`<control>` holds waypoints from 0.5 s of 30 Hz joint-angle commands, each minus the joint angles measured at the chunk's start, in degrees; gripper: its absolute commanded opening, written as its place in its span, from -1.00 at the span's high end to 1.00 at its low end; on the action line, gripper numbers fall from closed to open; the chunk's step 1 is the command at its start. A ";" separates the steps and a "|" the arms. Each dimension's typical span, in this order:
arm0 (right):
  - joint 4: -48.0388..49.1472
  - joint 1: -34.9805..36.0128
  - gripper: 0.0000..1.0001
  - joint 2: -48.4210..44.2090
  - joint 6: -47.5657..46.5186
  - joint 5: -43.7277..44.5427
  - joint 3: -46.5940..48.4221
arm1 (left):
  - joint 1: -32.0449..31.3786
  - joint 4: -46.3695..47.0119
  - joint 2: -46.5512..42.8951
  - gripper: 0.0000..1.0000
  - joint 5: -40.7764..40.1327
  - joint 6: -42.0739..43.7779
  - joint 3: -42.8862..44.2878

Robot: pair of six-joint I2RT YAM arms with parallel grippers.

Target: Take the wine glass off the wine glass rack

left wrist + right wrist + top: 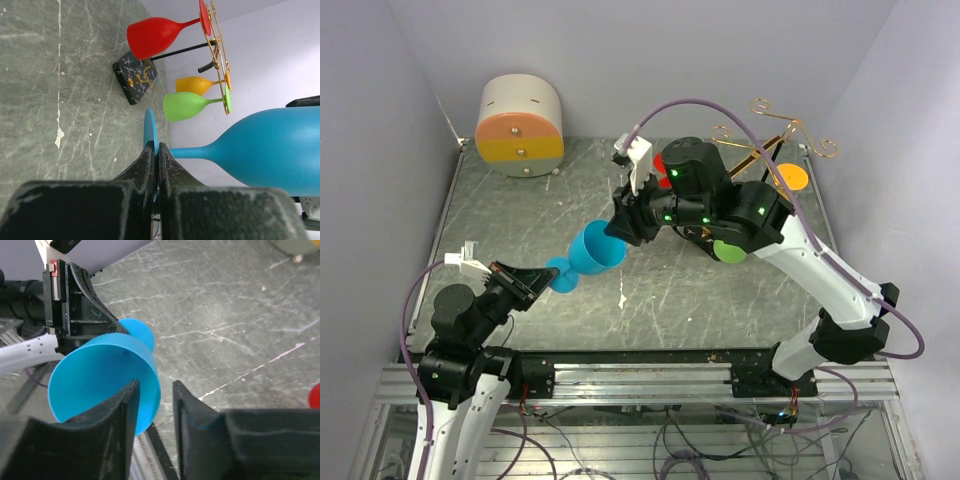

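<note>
A blue wine glass (595,250) lies sideways in the air between my two arms, away from the wine glass rack (770,135). My left gripper (157,150) is shut on its flat foot (150,130), with the stem and bowl (270,150) stretching to the right. At the bowl's mouth (95,380), my right gripper (155,385) is open. One finger is inside the rim and the other outside, with a gap to the wall. The rack's gold wire arms (217,50) stand on a black post and base (135,77).
Red (150,37), orange (195,85) and green (185,106) glasses hang from the rack at the back right. A rounded white box with orange and yellow drawers (520,125) sits at the back left. White walls close in on both sides of the grey tabletop (520,220).
</note>
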 commanded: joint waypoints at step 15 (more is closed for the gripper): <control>0.01 -7.29 1.00 9.13 0.04 -0.36 7.02 | 0.39 -14.35 2.15 -0.06 -17.52 7.89 9.27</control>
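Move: The blue wine glass, bowl up and tipped to the right, is pinched at its foot by the left hand; its middle is about 2 cm ahead of that hand, 6 cm right and 5 cm above. From the right hand, open near the rim, its middle is roughly 7 cm left, 2 cm back and 8 cm below. The red glass hangs some 18 cm ahead of the right hand, 10 cm right; the green one about 10 cm ahead, 25 cm right; both around 18 cm lower. The blue glass changes hands: the right hand sinks about 4 cm and goes some 2 cm left onto it, shutting its fingers on the near wall at the rim. With the rim pinched, it heads forward about 2 cm, while the left fingers open, let go of the foot and back off slightly left and down. ##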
